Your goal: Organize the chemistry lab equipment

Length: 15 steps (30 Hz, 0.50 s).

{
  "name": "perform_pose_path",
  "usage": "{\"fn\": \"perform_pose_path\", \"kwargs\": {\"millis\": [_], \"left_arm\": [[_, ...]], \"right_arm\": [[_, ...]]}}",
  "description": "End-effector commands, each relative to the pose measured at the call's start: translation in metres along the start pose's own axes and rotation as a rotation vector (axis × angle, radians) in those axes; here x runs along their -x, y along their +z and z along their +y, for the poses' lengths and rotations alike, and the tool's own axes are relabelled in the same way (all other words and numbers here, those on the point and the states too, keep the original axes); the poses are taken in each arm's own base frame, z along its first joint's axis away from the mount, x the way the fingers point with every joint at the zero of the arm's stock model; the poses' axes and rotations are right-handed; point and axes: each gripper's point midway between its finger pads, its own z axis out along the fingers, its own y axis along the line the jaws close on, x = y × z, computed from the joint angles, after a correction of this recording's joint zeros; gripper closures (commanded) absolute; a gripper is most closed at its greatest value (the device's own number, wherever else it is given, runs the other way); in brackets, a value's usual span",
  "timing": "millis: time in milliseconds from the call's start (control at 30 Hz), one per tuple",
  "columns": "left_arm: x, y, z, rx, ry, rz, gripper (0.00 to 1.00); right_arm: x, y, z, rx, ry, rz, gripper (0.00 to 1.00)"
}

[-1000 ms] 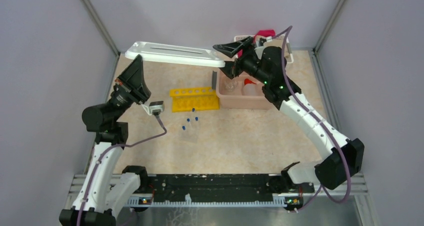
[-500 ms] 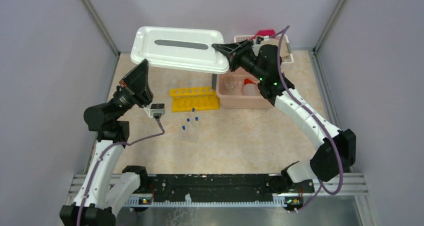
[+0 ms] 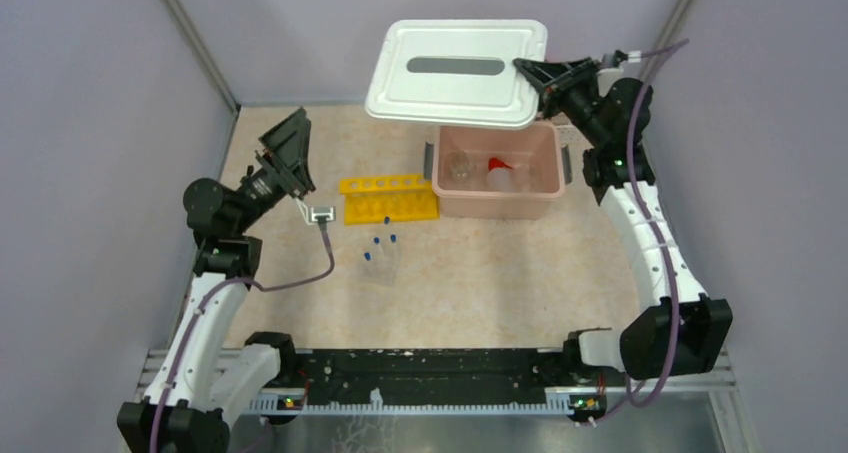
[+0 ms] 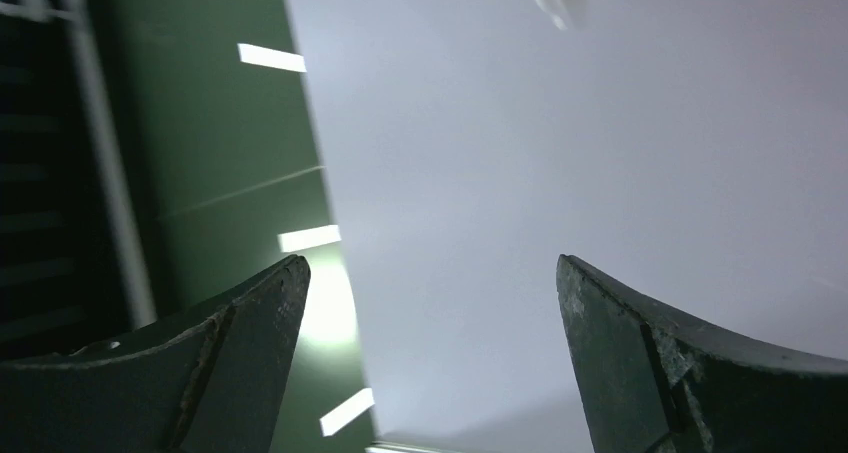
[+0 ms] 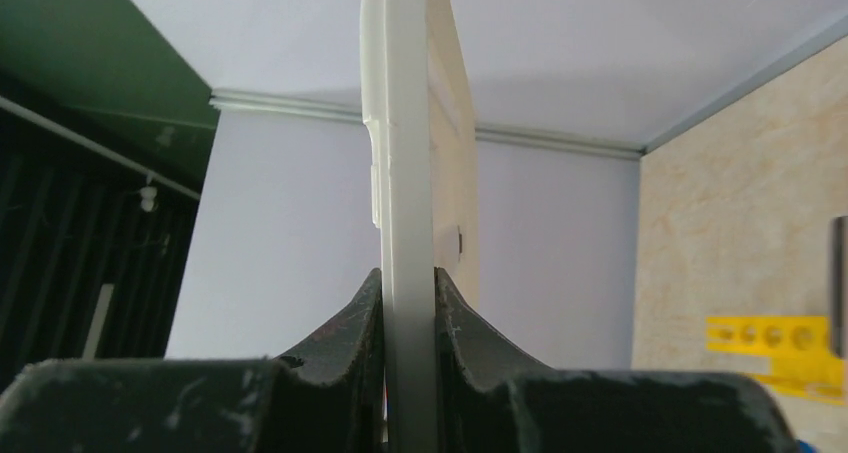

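My right gripper point(image 3: 533, 73) is shut on the right edge of the white grey-handled lid point(image 3: 455, 73) and holds it raised over the back of the pink tub point(image 3: 545, 195). In the right wrist view the lid point(image 5: 405, 123) stands edge-on between my shut fingers point(image 5: 408, 278). A clear round flask point(image 3: 460, 165) and the white squeeze bottle with a red nozzle point(image 3: 499, 173) sit inside the tub. The yellow tube rack point(image 3: 388, 198) lies left of the tub. Several small blue-capped tubes point(image 3: 380, 250) stand in front of it. My left gripper point(image 3: 290, 145) is open, empty and points upward at the left. The funnel is out of view.
The yellow rack point(image 5: 775, 348) also shows at the right of the right wrist view. The left wrist view shows only my open fingers point(image 4: 250, 343) against the wall and ceiling. Grey walls close the table at the back and both sides.
My right gripper has carried the lid from over the left and middle of the table to the right, above the tub. My left gripper has lifted and shifted slightly right.
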Motion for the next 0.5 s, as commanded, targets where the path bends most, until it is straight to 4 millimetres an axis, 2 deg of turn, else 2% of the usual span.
{"fn": "perform_pose_path", "kwargs": {"millis": [0, 100, 167, 267, 333, 467], "left_arm": [[-0.016, 0.002, -0.05, -0.19, -0.242, 0.076, 0.01], [-0.017, 0.004, -0.072, -0.294, -0.442, 0.095, 0.01], [-0.02, 0.007, -0.091, -0.36, -0.619, 0.146, 0.01], [-0.029, 0.015, -0.103, -0.434, -0.918, 0.239, 0.01], [-0.036, 0.023, -0.097, -0.431, -1.114, 0.287, 0.01], [-0.032, 0.034, -0.104, -0.445, -1.408, 0.347, 0.01]], "right_arm": [[0.018, -0.033, -0.013, -0.011, -0.091, 0.063, 1.0], [0.048, -0.057, -0.034, -0.084, -0.148, -0.018, 1.0], [0.059, -0.067, -0.049, -0.157, -0.188, -0.048, 1.0], [0.062, -0.073, -0.07, -0.202, -0.19, -0.018, 1.0], [0.06, -0.076, -0.083, -0.223, -0.172, -0.001, 0.99], [0.058, -0.078, -0.101, -0.25, -0.168, 0.025, 0.97]]}}
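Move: The right hand grips the white lid by its right edge, high in the air. The pink box lies below this hand, about 5 cm farther out, 2 cm left and some 41 cm down. The round flask in it sits about 8 cm ahead and 11 cm left; the yellow rack is roughly 30 cm left and 1 cm back. From the empty left hand, the box is about 17 cm ahead, 45 cm right and 41 cm below. Down and to its right, the right hand swings the lid in over the box, sinking about 12 cm with a sideways sweep of some 10 cm, tilting the lid's far-left end down a little and keeping its pinch on the edge. The left hand, empty and wide open, reaches forward some 10 cm, dipping slightly and tipping strongly downward as it rolls. ##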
